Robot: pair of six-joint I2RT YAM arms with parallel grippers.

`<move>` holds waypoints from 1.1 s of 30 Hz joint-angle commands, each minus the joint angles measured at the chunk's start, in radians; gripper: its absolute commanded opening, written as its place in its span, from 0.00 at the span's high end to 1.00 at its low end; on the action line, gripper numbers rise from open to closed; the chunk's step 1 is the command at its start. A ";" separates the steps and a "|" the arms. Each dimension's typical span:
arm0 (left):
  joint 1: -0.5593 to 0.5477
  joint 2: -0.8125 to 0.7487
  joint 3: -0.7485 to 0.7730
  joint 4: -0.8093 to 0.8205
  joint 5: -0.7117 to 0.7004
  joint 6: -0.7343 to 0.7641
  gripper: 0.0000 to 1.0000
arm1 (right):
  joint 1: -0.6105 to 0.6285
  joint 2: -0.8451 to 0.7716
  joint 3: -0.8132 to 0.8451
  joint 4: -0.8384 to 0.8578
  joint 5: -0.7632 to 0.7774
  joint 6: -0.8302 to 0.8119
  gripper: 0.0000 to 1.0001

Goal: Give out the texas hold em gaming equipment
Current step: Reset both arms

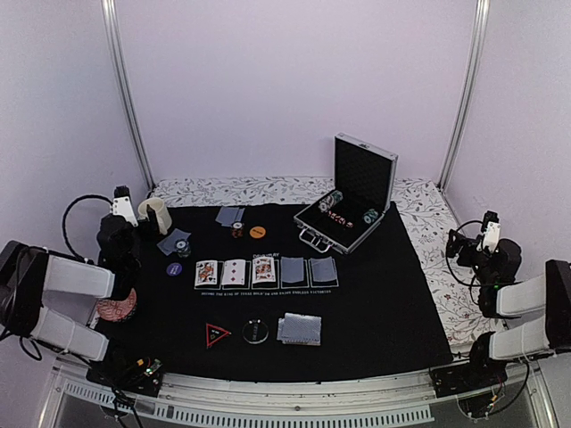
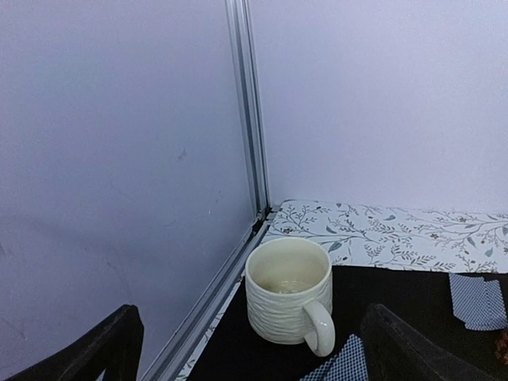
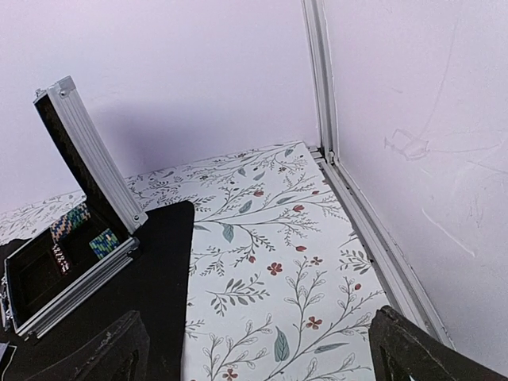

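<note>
On the black mat [image 1: 384, 294] lies a row of playing cards: three face up [image 1: 234, 272] and two grey-blue backs [image 1: 308, 271]. A loose pile of cards [image 1: 299, 328] sits nearer me, beside a black-and-white disc [image 1: 255, 332] and a red-edged triangle marker [image 1: 216, 334]. An orange disc [image 1: 258, 232], a purple disc [image 1: 174, 267] and small chip stacks [image 1: 236, 229] lie farther back. My left gripper [image 1: 128, 210] [image 2: 252, 343] is open and empty, facing the mug. At the far right my right gripper [image 1: 489, 234] [image 3: 254, 343] is open and empty, above the floral cloth.
A cream mug [image 2: 287, 300] stands at the mat's back left corner, with a face-down card [image 2: 341, 363] by its handle and another card [image 2: 479, 300] to the right. The open silver case [image 1: 348, 205] [image 3: 71, 230] holds chips [image 3: 103, 242]. A round red-patterned object [image 1: 118, 308] lies under my left arm.
</note>
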 commanded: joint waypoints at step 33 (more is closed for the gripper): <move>0.048 0.219 -0.121 0.404 0.120 0.007 0.02 | 0.082 0.343 0.094 0.401 -0.199 -0.112 0.01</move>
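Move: Neither hand is going for an object; both are open, easing into their rest poses. From the left hand the mug stands about 16 cm ahead, 3 cm left and 16 cm below; nearer are the blue cards, 12 cm ahead and 3 cm right, and the purple token, 3 cm ahead and 5 cm right, both 20 cm down. The open chip case lies some 22 cm ahead of the right hand, 27 cm left and 11 cm lower. Swing the right gripper about 6 cm left and 3 cm forward, towards the chip case, turning it some 15–20 degrees counter-clockwise and tipping the fingers up a little until they are about level. Meanwhile lower the left gripper about 4 cm, short of the mug, let it come back up about 1 cm, and keep it facing the same way. Leave both grippers wide open and touch nothing. ##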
